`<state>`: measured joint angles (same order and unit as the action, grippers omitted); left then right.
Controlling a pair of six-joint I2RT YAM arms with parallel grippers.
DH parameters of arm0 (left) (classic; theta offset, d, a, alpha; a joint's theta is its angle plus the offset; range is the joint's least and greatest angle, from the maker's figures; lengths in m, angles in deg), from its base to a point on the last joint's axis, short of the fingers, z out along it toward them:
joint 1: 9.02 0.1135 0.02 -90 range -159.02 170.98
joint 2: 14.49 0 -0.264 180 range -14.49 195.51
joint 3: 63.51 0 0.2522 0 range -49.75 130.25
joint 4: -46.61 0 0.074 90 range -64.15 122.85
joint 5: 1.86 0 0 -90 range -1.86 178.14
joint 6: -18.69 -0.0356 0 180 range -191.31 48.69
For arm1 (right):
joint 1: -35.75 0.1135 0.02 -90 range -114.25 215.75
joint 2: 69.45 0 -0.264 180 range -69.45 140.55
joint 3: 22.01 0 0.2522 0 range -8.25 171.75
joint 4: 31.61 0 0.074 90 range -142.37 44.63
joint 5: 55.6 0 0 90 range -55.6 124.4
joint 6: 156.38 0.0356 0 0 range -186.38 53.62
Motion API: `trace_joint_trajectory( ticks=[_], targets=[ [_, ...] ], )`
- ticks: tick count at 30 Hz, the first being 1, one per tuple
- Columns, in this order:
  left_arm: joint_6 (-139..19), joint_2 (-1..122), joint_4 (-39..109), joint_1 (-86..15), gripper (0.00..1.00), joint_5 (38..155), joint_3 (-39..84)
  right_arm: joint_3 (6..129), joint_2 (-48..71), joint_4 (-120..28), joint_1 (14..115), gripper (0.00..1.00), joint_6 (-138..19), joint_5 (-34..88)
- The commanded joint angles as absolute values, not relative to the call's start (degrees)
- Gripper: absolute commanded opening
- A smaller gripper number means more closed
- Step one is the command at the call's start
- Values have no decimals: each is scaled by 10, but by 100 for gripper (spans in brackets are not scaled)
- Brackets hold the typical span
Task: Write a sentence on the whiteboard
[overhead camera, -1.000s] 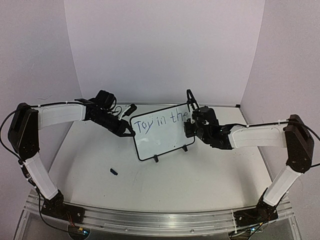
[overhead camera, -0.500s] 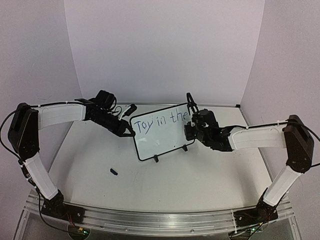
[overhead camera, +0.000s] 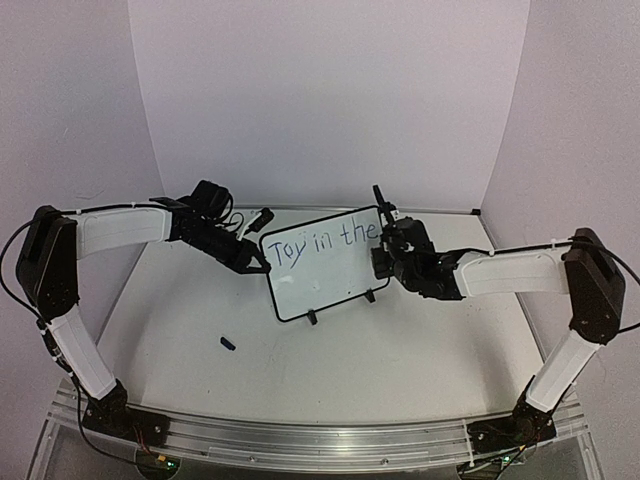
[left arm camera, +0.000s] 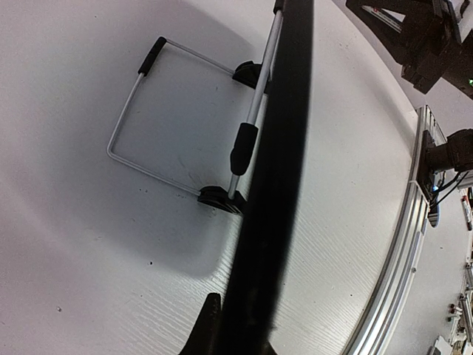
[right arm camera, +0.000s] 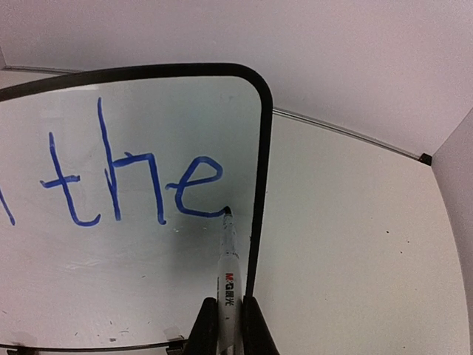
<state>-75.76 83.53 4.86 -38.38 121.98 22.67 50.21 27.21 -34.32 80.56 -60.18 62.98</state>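
The whiteboard (overhead camera: 330,285) stands tilted on its feet mid-table, with the sentence (overhead camera: 322,243) in blue reading "Toy in the" along its top. My left gripper (overhead camera: 260,266) is shut on the board's left edge; in the left wrist view the black frame (left arm camera: 284,148) runs up from between the gripper (left arm camera: 244,342) jaws. My right gripper (overhead camera: 384,243) is shut on a white marker (right arm camera: 229,277). The marker's tip touches the tail of the "e" in "the" (right arm camera: 133,181), close to the board's right frame (right arm camera: 260,185). The lower half of the whiteboard (right arm camera: 111,288) is blank.
A small dark marker cap (overhead camera: 228,344) lies on the table front left of the board. The board's wire stand (left arm camera: 140,111) props it from behind. White walls close the back and sides; an aluminium rail (overhead camera: 320,437) runs along the near edge.
My right gripper has shifted slightly right toward the board's right edge, with the marker tip at the end of the "e". The left arm and the board have stayed put.
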Motion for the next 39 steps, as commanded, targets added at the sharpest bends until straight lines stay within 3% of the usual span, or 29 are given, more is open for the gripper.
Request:
trace_joint_trajectory(
  ticks=[1,24,39],
  targets=[
    [-765,849,36,-386,0,1181,243,523,273,-346,799,0,-606,653],
    [-759,848,37,-390,0,1182,245,424,12,-441,803,0,-557,481],
    [-753,850,25,-403,0,1172,251,480,64,-468,964,0,-561,508]
  ],
)
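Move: The marker in my right hand is on the end of the "e", some 6 cm ahead of that hand, 1 cm left and 2 cm below; the whiteboard's right edge is also about 6 cm ahead but 1 cm to the right. The clear lower half of the whiteboard is centred roughly 1 cm ahead, 12 cm left and 8 cm down. "Toy" is about level, 21 cm left and 2 cm down. From my left hand, that clear part lies about 2 cm ahead, 13 cm right and 6 cm down. After barely a pause at the end of the "e", my right hand lifts the marker tip off the whiteboard and draws back towards me, about 13 cm in all, climbing some 9 cm and then sinking slightly. Late on it swings left across the front of the board, the wrist turning about 20 degrees counter-clockwise, the grip on the marker unchanged. My left hand keeps steadying the board's left edge. ##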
